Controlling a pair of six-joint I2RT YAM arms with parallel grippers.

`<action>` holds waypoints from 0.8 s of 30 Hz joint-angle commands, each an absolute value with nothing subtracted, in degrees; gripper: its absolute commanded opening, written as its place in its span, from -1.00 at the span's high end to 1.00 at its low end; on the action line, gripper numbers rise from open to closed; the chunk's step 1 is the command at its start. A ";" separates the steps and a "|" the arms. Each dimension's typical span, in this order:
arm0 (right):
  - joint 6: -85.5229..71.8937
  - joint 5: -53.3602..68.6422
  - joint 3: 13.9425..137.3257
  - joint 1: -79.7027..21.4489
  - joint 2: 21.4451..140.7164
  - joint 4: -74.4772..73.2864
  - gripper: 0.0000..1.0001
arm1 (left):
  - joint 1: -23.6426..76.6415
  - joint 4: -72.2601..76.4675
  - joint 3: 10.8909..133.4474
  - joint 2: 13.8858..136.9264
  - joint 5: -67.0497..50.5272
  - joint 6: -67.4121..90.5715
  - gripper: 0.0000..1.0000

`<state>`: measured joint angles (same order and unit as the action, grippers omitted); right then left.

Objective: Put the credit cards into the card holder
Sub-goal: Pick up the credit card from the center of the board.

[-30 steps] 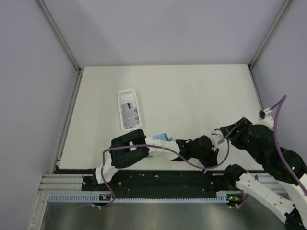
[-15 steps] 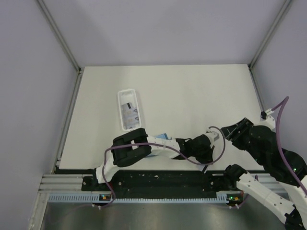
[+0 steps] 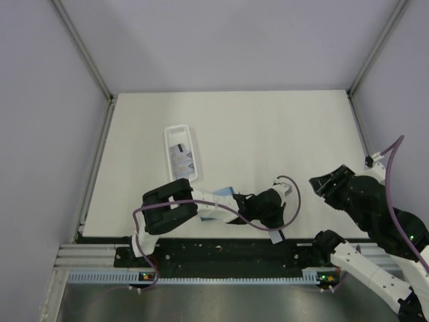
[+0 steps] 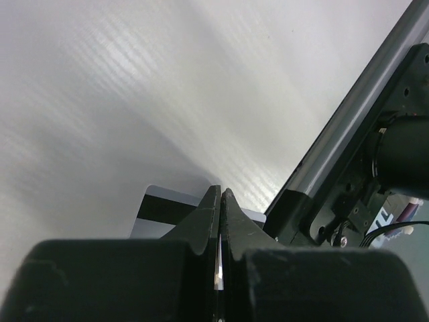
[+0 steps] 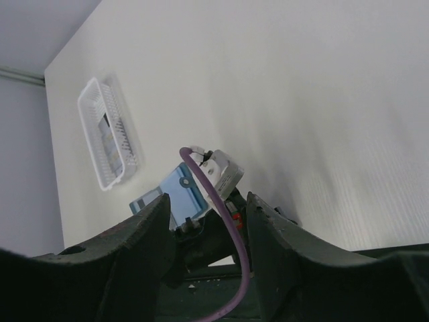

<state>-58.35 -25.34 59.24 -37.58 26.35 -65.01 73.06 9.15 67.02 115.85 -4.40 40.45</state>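
Note:
A pale credit card (image 4: 164, 204) with a dark stripe lies flat on the table beside the near rail, just under the tips of my left gripper (image 4: 221, 191). That gripper is shut, jaws pressed together. Whether the tips touch the card I cannot tell. The teal card holder (image 3: 228, 191) lies open behind the left arm, its light blue inside (image 5: 177, 191) showing in the right wrist view. More credit cards (image 3: 181, 155) sit in the white tray. My right gripper (image 3: 322, 182) (image 5: 204, 201) hangs open and empty to the right of the left wrist.
The long white tray (image 3: 181, 153) (image 5: 107, 141) stands at the middle left of the table. A metal rail (image 4: 348, 114) runs along the near edge, with the right arm's base behind it. A purple cable (image 5: 224, 221) loops off the left wrist. Grey walls enclose the table.
The left arm has drawn its wrist leftward along the near edge, away from the right gripper. Its jaws have closed fully. The right arm has barely moved.

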 commanded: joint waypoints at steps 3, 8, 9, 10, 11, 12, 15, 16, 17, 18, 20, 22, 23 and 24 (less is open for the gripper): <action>-58.71 -26.63 58.36 -37.00 26.37 -64.78 0.00 | 72.86 4.48 61.70 112.77 -0.53 38.93 1.00; -58.18 -26.46 57.83 -37.09 26.98 -64.25 0.00 | 72.86 2.55 61.35 111.45 2.28 38.94 1.00; -58.18 -26.46 57.83 -37.18 26.90 -64.16 0.00 | 72.77 2.55 61.43 111.18 2.46 38.59 1.00; -58.10 -26.54 57.66 -37.18 26.98 -64.25 0.00 | 72.77 2.29 61.44 110.92 2.63 38.41 1.00; -57.92 -26.54 57.57 -37.09 27.07 -64.16 0.00 | 72.77 1.85 61.70 110.74 2.98 38.41 1.00; -57.83 -26.54 57.31 -37.09 27.07 -64.16 0.00 | 72.77 1.41 61.87 110.74 3.16 38.32 1.00; -57.13 -26.19 56.34 -37.09 27.59 -64.25 0.00 | 72.60 1.06 61.26 109.78 3.43 38.14 1.00; -56.87 -25.67 55.82 -37.09 28.21 -64.16 -0.01 | 72.51 1.05 60.82 109.34 3.51 38.23 1.00; -56.60 -24.71 55.29 -37.09 29.34 -64.25 -0.01 | 72.34 1.05 60.30 108.73 3.78 38.06 1.00; -56.17 -23.65 54.76 -37.09 31.01 -64.16 -0.02 | 72.16 0.97 59.94 107.85 3.95 38.14 1.00; -54.50 -20.23 53.36 -37.09 34.87 -63.11 -0.03 | 71.63 0.88 58.80 105.22 4.65 38.23 1.00; -53.35 -16.72 51.86 -37.09 38.91 -61.88 -0.03 | 70.93 0.35 57.92 101.97 5.71 38.14 1.00; -53.00 -15.05 50.81 -37.09 40.59 -61.00 -0.03 | 70.49 0.26 57.75 100.30 6.23 37.97 1.00; -52.74 -13.72 49.23 -37.09 41.91 -60.13 -0.03 | 70.23 0.26 57.57 98.98 6.76 37.62 1.00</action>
<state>-55.57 -20.80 52.93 -37.52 36.23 -63.68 71.72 2.28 58.76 106.28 3.25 39.00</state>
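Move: The credit card lies right under the left hand's closed fingertips, its middle some 1 cm to the left and about 1 cm below, roughly level fore and aft. The table's near edge runs about 3 cm back from this hand, with the card's near end sticking past it. The blue card holder lies about 22 cm left and 11 cm forward. From the right hand, the card is some 10 cm left, 4 cm back and 25 cm below. Leftwards along the table top, the left hand drags its shut fingertips about 6 cm, still resting on the card, easing slightly forward and quickening late. The right hand, half open, nearly waits, then sinks some 6 cm towards the card with a little leftward travel, its fingers tipping down. ##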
